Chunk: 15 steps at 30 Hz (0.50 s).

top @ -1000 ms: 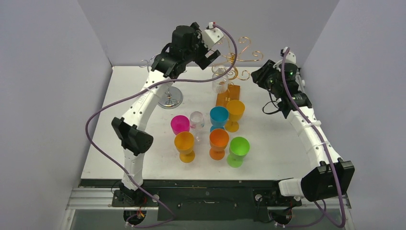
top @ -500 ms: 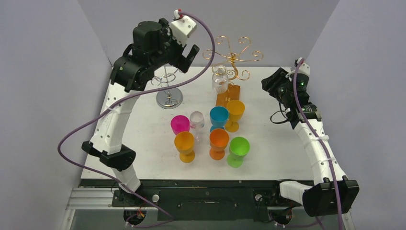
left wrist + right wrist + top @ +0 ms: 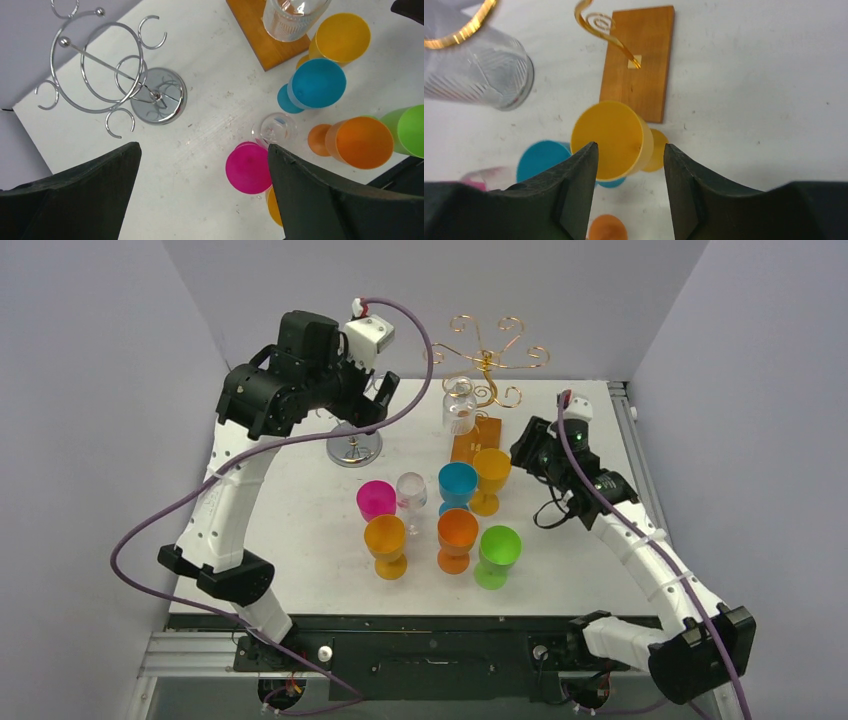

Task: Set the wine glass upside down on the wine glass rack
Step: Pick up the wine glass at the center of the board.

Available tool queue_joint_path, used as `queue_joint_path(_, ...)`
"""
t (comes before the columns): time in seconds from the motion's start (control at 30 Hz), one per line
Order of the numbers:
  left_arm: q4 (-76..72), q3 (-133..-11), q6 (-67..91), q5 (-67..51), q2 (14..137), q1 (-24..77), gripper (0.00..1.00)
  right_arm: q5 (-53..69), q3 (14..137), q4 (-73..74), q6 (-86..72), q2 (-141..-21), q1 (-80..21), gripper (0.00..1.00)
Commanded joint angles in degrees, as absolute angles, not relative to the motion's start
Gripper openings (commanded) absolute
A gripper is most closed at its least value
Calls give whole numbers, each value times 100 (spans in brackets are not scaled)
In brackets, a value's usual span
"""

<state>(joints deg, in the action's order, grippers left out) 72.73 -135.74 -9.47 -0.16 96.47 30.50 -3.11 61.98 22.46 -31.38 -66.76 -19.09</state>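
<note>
A clear wine glass (image 3: 459,410) hangs upside down on the gold wire rack (image 3: 487,355), whose wooden base (image 3: 644,60) stands at the back. Several wine glasses stand upright in front of it: yellow (image 3: 491,472), blue (image 3: 457,483), small clear (image 3: 411,490), pink (image 3: 376,500). My right gripper (image 3: 527,452) hovers open just right of and above the yellow glass (image 3: 611,137), whose rim shows between its fingers; nothing is held. My left gripper (image 3: 375,390) is open and empty, high over the silver rack (image 3: 352,445).
Further upright glasses stand toward the front: amber (image 3: 385,537), orange (image 3: 458,532), green (image 3: 499,546). In the left wrist view the silver rack's base (image 3: 160,95) lies left of the pink glass (image 3: 248,168). Walls enclose the table on three sides.
The left arm swung left from the gold rack to over the silver rack. The right arm came forward and down to the yellow glass, and its jaws opened wider.
</note>
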Motion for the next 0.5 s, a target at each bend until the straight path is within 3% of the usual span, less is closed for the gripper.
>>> queue_joint_path(0.0,7340,-13483,-686,-285,9380,2908,96,-1129,5759,2494,-2999,-6010,-2437,47)
queue_joint_path(0.17,6590,-12623,-861,-402,8828,2830,96,-1616,5519,2532,-3050,-5621,-3440,48)
queue_joint_path(0.3,6104,-11889,-965,-359,8438,2821,96,-1839,5816,2583,-3025,-6022,-4190,48)
queue_joint_path(0.47,6070,-11637,-1281,-297,8335,2821,96,-1738,5833,2408,-3121,-6504,-4272,47)
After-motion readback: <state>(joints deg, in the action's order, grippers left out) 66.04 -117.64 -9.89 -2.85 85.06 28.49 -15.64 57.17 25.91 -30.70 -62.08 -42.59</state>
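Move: About 22 cm to the right hand's left, roughly 4 cm nearer the base and 17 cm lower, stands the clear wine glass. The pink cup is some 7 cm left of it; the blue cup, about 9 cm right of it and 4 cm farther out, with the yellow cup some 6 cm left and 3 cm ahead of the right hand. From the left hand the wine glass lies about 10 cm right, 3 cm back and 33 cm below. Swinging in from the rack side, the empty right hand first draws back about 8 cm, then sweeps a similar distance left towards the wine glass, sinking only slightly and staying above the cups. It turns some 15 degrees counter-clockwise, its left side dipping a little, fingers held half open. The open left hand eases a few centimetres back, left and down. ##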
